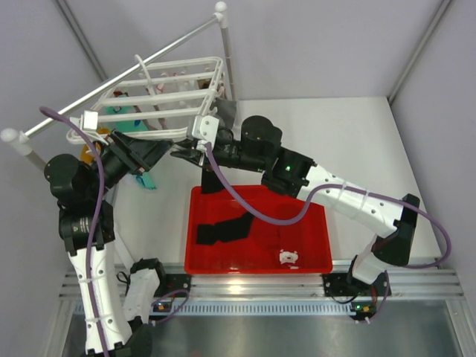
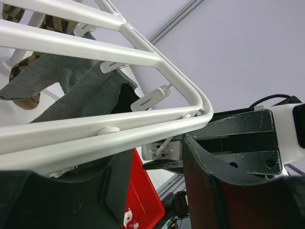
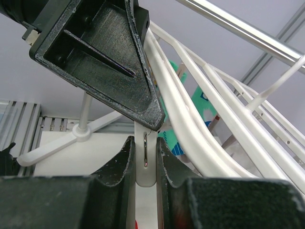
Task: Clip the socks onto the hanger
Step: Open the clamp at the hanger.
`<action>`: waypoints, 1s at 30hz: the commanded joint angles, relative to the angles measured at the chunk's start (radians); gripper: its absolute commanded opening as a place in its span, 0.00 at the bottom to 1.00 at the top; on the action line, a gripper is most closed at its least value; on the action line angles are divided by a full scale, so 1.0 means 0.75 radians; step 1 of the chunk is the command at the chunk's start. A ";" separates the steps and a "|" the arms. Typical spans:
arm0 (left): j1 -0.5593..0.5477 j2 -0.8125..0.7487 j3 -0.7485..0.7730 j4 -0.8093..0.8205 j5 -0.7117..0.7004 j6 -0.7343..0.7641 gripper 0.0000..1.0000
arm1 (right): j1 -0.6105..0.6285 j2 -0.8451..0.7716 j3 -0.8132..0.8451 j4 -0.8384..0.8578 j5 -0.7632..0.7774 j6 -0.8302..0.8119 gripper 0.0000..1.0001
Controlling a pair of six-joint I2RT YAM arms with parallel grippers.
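Note:
The white slatted hanger (image 1: 175, 85) hangs from the rail at the back left. My right gripper (image 3: 145, 143) is shut on one of its small white clips (image 3: 145, 167) at the frame's near corner. My left gripper (image 2: 152, 160) stands open astride that same corner, one fingertip (image 3: 155, 119) touching the top of the clip (image 2: 164, 150). A black sock (image 1: 223, 227) lies in the red tray (image 1: 312, 223). A dark strip of fabric (image 1: 212, 178) hangs below the two grippers (image 1: 175, 150) down to the tray's far rim; what holds it is hidden.
Teal patterned socks (image 1: 119, 111) and a grey sock (image 2: 81, 90) hang on the frame. The metal rail (image 1: 126, 74) with white-capped poles runs diagonally behind. A small white item (image 1: 288, 257) lies in the tray's near right corner.

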 commanded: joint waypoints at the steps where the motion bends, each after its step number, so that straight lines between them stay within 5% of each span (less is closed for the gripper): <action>1: 0.000 -0.007 -0.010 0.075 0.013 -0.002 0.49 | 0.027 -0.038 0.017 0.073 -0.003 -0.003 0.00; 5: 0.000 -0.003 -0.014 0.083 0.021 -0.012 0.40 | 0.029 -0.040 0.017 0.067 -0.001 -0.009 0.00; 8: 0.000 0.000 -0.022 0.089 0.027 -0.012 0.23 | 0.029 -0.040 0.017 0.065 0.001 -0.013 0.01; 12: 0.000 0.000 -0.030 0.097 0.029 -0.012 0.00 | 0.029 -0.048 0.005 0.059 0.021 -0.013 0.22; 23: 0.000 0.000 -0.045 0.105 0.023 -0.002 0.00 | 0.020 -0.144 -0.091 -0.054 0.085 -0.033 0.60; 26: 0.000 0.000 -0.043 0.103 0.023 0.006 0.00 | 0.012 -0.244 -0.187 -0.099 0.101 -0.033 0.75; 27: 0.002 0.004 -0.043 0.105 0.023 0.008 0.00 | 0.010 -0.275 -0.274 -0.103 0.107 -0.029 0.94; 30: 0.000 0.004 -0.039 0.105 0.021 0.014 0.00 | 0.000 -0.394 -0.452 -0.115 0.173 -0.003 1.00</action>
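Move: The clamp at the hanger's near right corner sits between the right hand's nearly shut fingers, its middle about 1 cm to that hand's left. From the left hand, half open around its upper end, that middle lies level and about 2 cm to the right. The hanger corner is some 3 cm ahead, 6 cm right and 2 cm above the left hand; the clipped black sock hangs about 9 cm right, 1 cm ahead and 6 cm below. Left fingers shut on the clamp's upper end beside the hanger rail and keep their hold, that hand staying practically in place. Only then do the right fingers let go of the clamp's free end and spread wide, the right hand drawing away about 5 cm to the right and as far down, gathering speed, with a slight wrist tilt. ##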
